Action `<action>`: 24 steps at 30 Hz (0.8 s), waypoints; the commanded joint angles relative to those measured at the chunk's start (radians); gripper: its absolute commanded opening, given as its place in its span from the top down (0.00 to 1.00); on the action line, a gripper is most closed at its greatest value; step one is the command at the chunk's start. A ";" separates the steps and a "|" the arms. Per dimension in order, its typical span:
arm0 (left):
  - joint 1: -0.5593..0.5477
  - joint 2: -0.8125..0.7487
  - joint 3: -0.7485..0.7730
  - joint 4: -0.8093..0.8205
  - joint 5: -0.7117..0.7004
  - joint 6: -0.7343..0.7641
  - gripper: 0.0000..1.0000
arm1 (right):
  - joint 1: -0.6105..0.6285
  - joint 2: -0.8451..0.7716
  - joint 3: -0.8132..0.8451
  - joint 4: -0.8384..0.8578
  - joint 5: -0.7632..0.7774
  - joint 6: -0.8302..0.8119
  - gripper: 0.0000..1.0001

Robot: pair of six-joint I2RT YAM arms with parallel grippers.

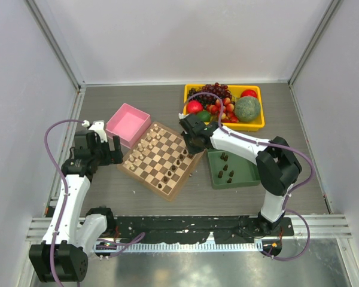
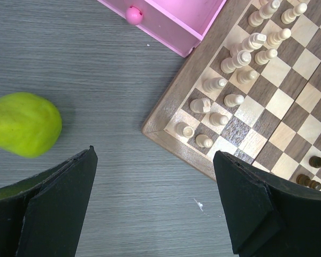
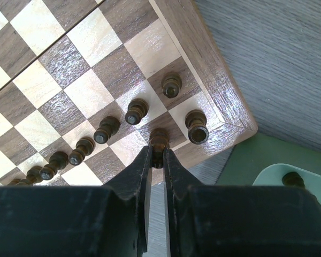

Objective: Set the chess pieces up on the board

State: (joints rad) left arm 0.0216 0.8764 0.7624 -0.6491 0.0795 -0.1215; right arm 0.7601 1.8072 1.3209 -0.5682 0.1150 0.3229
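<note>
The board [image 1: 157, 156] lies at the table's middle, and its corner [image 3: 224, 115] fills the right wrist view. My right gripper [image 3: 158, 152] is shut on a dark chess piece [image 3: 159, 138] over an edge-row square. I cannot tell whether the piece touches that square. Beside it stands a dark corner piece [image 3: 196, 127], and several dark pieces [image 3: 136, 111] line the row behind. More dark pieces [image 1: 226, 172] lie in the green tray [image 1: 245, 173]. My left gripper [image 2: 155, 155] hangs open and empty over bare table, just off the board's left corner [image 2: 166, 128].
Cream pieces [image 2: 235, 61] stand on the board's far side. A pink box [image 1: 127, 124] touches the board's back-left edge. A yellow-green fruit [image 2: 24, 123] lies on the table left of my left gripper. A yellow tray [image 1: 224, 88] of fruit sits at the back right.
</note>
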 commanded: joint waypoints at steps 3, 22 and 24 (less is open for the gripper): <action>0.000 -0.008 0.032 0.008 0.005 0.014 0.01 | 0.004 0.003 0.043 0.007 0.006 0.013 0.78; 0.000 -0.005 0.031 0.006 0.005 0.013 0.01 | -0.013 -0.278 -0.060 -0.027 0.118 0.018 0.61; 0.000 -0.004 0.032 0.008 0.006 0.013 0.01 | -0.042 -0.341 -0.121 -0.019 0.130 0.031 0.59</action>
State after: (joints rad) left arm 0.0216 0.8764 0.7624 -0.6491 0.0795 -0.1219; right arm 0.7509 1.6203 1.2755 -0.5938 0.1623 0.3260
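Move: The right fingers still hold a dark chess piece, its middle 1 cm or so below the hand, on the back rank beside the corner. The corner piece stands about 2 cm ahead and 1 cm right; the pawn in front of the held piece some 1 cm ahead and 2 cm left; the corner pawn about 4 cm ahead and 1 cm left. From the left hand the held piece lies roughly 28 cm right, 5 cm ahead and 9 cm lower. The right fingers open to let go of the dark piece, then rise about 5.5 cm, drifting 2 cm right. ##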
